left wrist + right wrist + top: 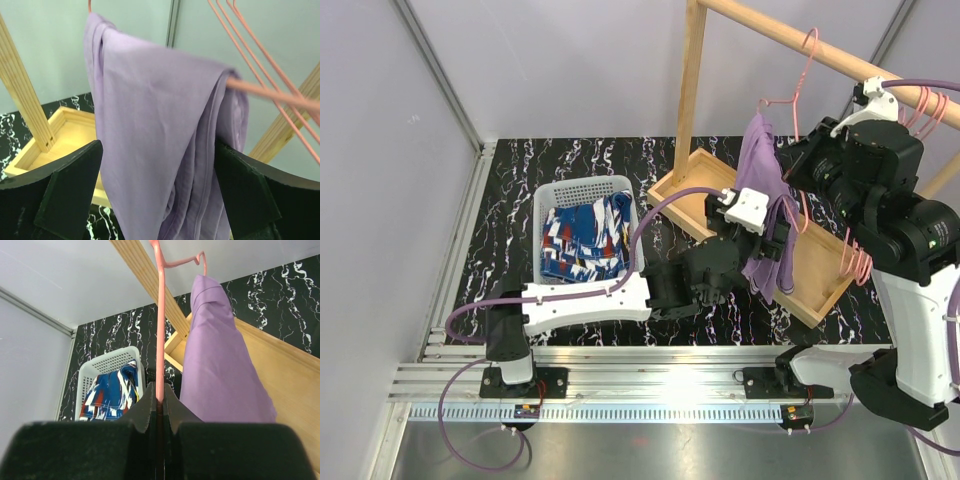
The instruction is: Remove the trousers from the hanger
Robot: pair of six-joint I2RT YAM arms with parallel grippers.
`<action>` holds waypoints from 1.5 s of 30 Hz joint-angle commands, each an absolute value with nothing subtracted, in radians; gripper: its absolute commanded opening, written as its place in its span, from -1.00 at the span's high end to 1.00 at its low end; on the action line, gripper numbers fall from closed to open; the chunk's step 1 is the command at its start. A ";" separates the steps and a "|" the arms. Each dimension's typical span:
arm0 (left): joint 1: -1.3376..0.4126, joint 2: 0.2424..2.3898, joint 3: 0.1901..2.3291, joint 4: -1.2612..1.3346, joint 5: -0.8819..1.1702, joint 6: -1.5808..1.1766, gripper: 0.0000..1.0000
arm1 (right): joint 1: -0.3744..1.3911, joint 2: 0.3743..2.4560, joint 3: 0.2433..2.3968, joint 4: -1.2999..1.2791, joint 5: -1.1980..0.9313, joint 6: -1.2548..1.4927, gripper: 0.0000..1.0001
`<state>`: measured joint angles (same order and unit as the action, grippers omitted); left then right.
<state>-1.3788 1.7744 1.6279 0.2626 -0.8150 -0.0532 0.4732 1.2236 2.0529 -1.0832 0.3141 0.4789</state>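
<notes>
Lilac trousers (758, 185) hang folded over the bar of a pink hanger (807, 70), above the wooden rack's tray. My right gripper (160, 399) is shut on the hanger's wire (160, 330), holding it up beside the cloth (220, 375). My left gripper (160, 200) is open, its jaws standing either side of the hanging trousers (155, 125). The right finger (250, 195) lies against the cloth and the left finger (70, 190) stands apart from it. The hanger's bar (270, 95) sticks out of the fold. Blue patterned trousers (585, 240) lie in the white basket (555, 192).
The wooden rack has an upright post (690, 90), a slanted top rail (790, 35) and a tray base (820, 270). More pink hangers (932, 110) hang on the rail by the right arm. The basket (102, 367) stands on the black marbled table (510, 200), left of the rack.
</notes>
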 commanded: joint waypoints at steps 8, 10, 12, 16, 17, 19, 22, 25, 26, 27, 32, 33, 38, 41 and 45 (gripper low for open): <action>-1.341 1.787 1.695 0.336 -0.763 -0.011 -0.65 | 0.548 1.201 2.045 -0.971 0.356 0.492 1.00; -1.335 1.787 1.698 0.342 -0.744 -0.008 -0.50 | 0.555 1.203 2.043 -0.973 0.359 0.492 1.00; -1.332 1.786 1.698 0.347 -0.730 0.032 -0.37 | 0.561 1.201 2.045 -0.976 0.364 0.489 1.00; -1.330 1.773 1.686 0.363 -0.712 0.048 -0.04 | 0.563 1.198 2.052 -0.974 0.359 0.488 1.00; -1.328 1.772 1.680 0.367 -0.704 0.054 0.05 | 0.566 1.198 2.054 -0.973 0.359 0.489 1.00; -1.327 1.767 1.678 0.368 -0.692 0.060 0.13 | 0.568 1.200 2.054 -0.971 0.354 0.489 1.00; -1.327 1.764 1.674 0.370 -0.675 0.071 0.41 | 0.569 1.197 2.049 -0.969 0.356 0.489 1.00; -1.327 1.744 1.658 0.377 -0.678 0.072 1.00 | 0.571 1.195 2.046 -0.968 0.376 0.477 1.00; -1.327 1.735 1.652 0.377 -0.683 0.069 1.00 | 0.569 1.192 2.045 -0.974 0.382 0.468 1.00; -1.327 1.727 1.637 0.377 -0.684 0.069 1.00 | 0.569 1.187 2.033 -0.971 0.388 0.462 1.00; -1.327 1.642 1.595 0.414 -0.728 0.084 1.00 | 0.569 1.117 1.893 -0.902 0.374 0.439 1.00; -1.327 1.629 1.592 0.416 -0.735 0.089 1.00 | 0.569 1.089 1.832 -0.891 0.368 0.439 1.00; -1.327 1.565 1.595 0.460 -0.798 0.139 1.00 | 0.569 1.005 1.623 -0.816 0.269 0.494 1.00; -1.327 1.534 1.608 0.488 -0.818 0.182 1.00 | 0.571 0.954 1.500 -0.776 0.229 0.538 1.00; -1.327 1.503 1.634 0.492 -0.825 0.221 1.00 | 0.569 0.901 1.415 -0.770 0.224 0.571 1.00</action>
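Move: The trousers already hang between the left hand's open fingers, their middle some 6 cm ahead, 2 cm right and about 4 cm below. The hanger that carries them is centred about 10 cm ahead of the left hand, 4 cm right and 6 cm up; the wooden tray lies roughly 9 cm ahead, 4 cm right and 32 cm below. From the right hand, already gripping the hanger's side wire, the trousers are some 4 cm ahead, 1 cm right and 12 cm down. The left fingers close fully on the trousers near their upper fold after easing some 2 cm forward, then keep the pinch and pull about 7 cm up and as far left, tipping up slightly. The right hand, still holding the hanger by its side wire, shifts a little left, waits, then sinks quickly by some 10 cm, drawing the hanger down against that pull. ##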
